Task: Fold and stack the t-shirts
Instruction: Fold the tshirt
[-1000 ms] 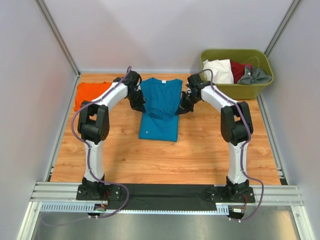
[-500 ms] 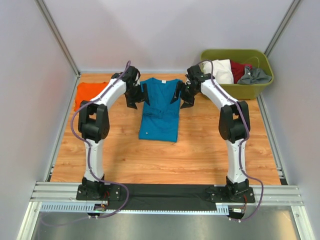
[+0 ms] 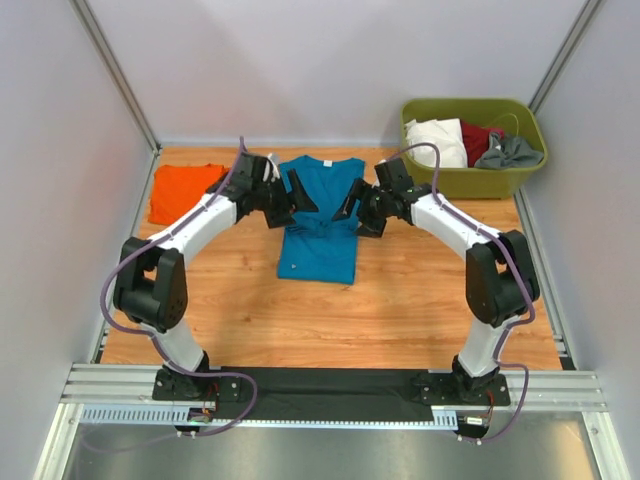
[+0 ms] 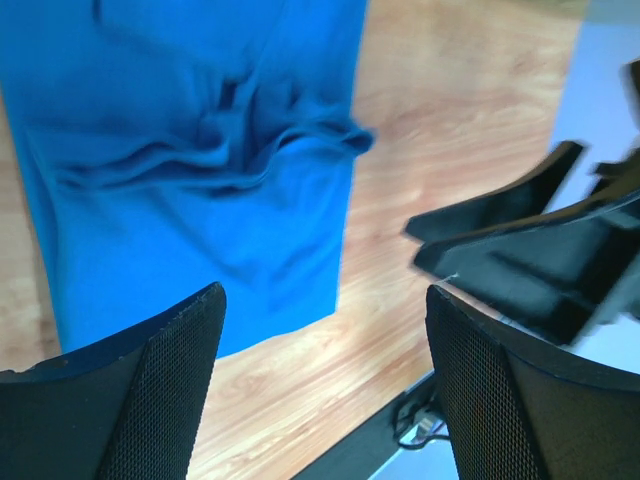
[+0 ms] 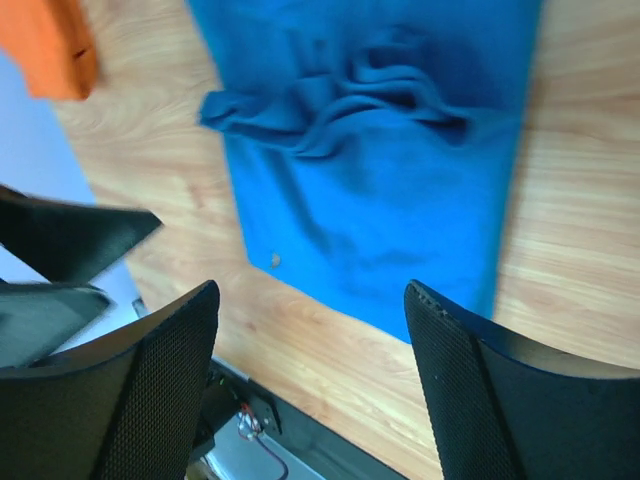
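Observation:
The teal-blue t-shirt [image 3: 318, 240] lies flat on the wooden table, folded into a long narrow strip with a bunched ridge of cloth across its middle [image 4: 200, 160] [image 5: 380, 150]. The orange t-shirt [image 3: 183, 190] lies folded at the far left, and its corner shows in the right wrist view [image 5: 45, 40]. My left gripper [image 3: 298, 200] [image 4: 325, 295] hovers open over the teal shirt's left edge. My right gripper [image 3: 350, 208] [image 5: 312, 290] hovers open over its right edge. Neither holds anything.
An olive-green tub [image 3: 425, 110] with white, red and grey clothes stands at the far right corner. Grey walls close in the table on three sides. A black mat and a metal rail [image 3: 330, 385] run along the near edge.
Both grippers have opened and let go of the teal shirt. They have lifted and swung inward over the shirt. The shirt's sides now lie folded in on the table.

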Motion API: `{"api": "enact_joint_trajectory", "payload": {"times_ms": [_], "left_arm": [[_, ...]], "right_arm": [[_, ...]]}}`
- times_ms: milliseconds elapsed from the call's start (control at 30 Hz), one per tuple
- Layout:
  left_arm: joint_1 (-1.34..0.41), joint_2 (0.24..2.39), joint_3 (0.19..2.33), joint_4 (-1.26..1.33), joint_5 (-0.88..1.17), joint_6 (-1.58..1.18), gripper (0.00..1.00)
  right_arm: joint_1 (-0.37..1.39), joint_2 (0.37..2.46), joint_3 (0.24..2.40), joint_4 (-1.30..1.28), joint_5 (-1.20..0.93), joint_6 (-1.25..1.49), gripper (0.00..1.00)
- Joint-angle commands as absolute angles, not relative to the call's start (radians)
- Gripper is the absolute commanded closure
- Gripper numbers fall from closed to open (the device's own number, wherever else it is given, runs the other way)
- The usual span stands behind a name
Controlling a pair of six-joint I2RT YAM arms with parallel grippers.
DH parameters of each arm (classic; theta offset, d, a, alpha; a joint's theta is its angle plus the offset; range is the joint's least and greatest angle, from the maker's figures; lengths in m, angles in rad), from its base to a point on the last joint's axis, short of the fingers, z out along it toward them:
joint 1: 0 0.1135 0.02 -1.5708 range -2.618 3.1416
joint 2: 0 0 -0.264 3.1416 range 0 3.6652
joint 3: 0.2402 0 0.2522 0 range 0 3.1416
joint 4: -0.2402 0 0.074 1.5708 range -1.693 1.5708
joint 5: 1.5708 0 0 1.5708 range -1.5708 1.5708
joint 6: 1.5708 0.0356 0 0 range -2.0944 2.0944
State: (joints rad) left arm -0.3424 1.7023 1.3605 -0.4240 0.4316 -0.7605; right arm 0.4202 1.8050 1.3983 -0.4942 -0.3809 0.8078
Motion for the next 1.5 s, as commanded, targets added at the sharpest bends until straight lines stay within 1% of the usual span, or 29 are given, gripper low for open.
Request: {"api": "enact_joint_trajectory", "payload": {"times_ms": [0, 167, 300, 400, 533, 700, 867, 967, 1100, 1200, 1233, 1267, 1367, 1467], "left_arm": [[-0.386, 1.717, 1.249, -0.243, 0.407, -0.877, 0.13], [-0.42, 1.75, 1.128, -0.072, 0.302, -1.006, 0.13], [-0.425, 1.802, 1.138, -0.005, 0.253, -1.022, 0.14], [-0.426, 1.85, 1.201, -0.012, 0.226, -1.009, 0.15], [-0.433, 1.96, 1.29, -0.026, 0.238, -1.015, 0.16], [-0.434, 2.046, 1.384, -0.034, 0.232, -1.023, 0.16], [-0.434, 2.115, 1.497, -0.067, 0.163, -0.982, 0.16], [-0.428, 2.16, 1.564, -0.101, 0.158, -0.965, 0.16], [-0.393, 2.088, 1.583, -0.126, 0.189, -0.904, 0.17], [-0.345, 1.944, 1.601, -0.138, 0.189, -0.787, 0.14], [-0.33, 1.931, 1.646, -0.147, 0.192, -0.755, 0.13], [-0.313, 1.93, 1.673, -0.155, 0.21, -0.689, 0.11], [-0.256, 1.977, 1.791, -0.193, 0.262, -0.638, 0.12], [-0.238, 2.045, 1.854, -0.241, 0.203, -0.614, 0.12]], "right_arm": [[0.394, 1.75, 1.348, -0.399, -0.272, 0.89, 0.23], [0.341, 1.677, 1.351, -0.474, -0.096, 0.92, 0.21], [0.296, 1.62, 1.351, -0.477, -0.048, 0.876, 0.21], [0.262, 1.603, 1.364, -0.515, -0.046, 0.838, 0.2], [0.221, 1.601, 1.338, -0.529, -0.08, 0.83, 0.21], [0.215, 1.609, 1.305, -0.502, -0.129, 0.836, 0.22], [0.213, 1.629, 1.313, -0.483, -0.164, 0.822, 0.22], [0.215, 1.646, 1.327, -0.466, -0.202, 0.799, 0.23], [0.213, 1.663, 1.371, -0.445, -0.241, 0.73, 0.23], [0.216, 1.702, 1.463, -0.455, -0.265, 0.669, 0.23], [0.215, 1.713, 1.485, -0.454, -0.27, 0.657, 0.23], [0.216, 1.724, 1.514, -0.453, -0.27, 0.644, 0.23], [0.218, 1.775, 1.604, -0.454, -0.264, 0.611, 0.23], [0.221, 1.842, 1.667, -0.44, -0.276, 0.58, 0.24]]}}
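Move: The rumpled ridge across the middle of the blue t-shirt lies about 3 cm back and 5 cm right of the left hand, some 12 cm below. From the left hand, the collar is 12 cm ahead and 7 cm right, and the folded orange shirt 4 cm ahead and 26 cm left. From the right hand, the ridge is 7 cm left, 1 cm back and 9 cm down; the green bin stands about 15 cm ahead and 27 cm right. Down and a little back first, the open left hand drops about 10 cm to the ridge, then sweeps forward low over the upper shirt towards the collar before rising steeply up and forward, drifting left, its fingers tipping up. The open right hand swings some 12 cm right off the shirt, turning clockwise, pauses, then moves forward and up alongside the bin. ##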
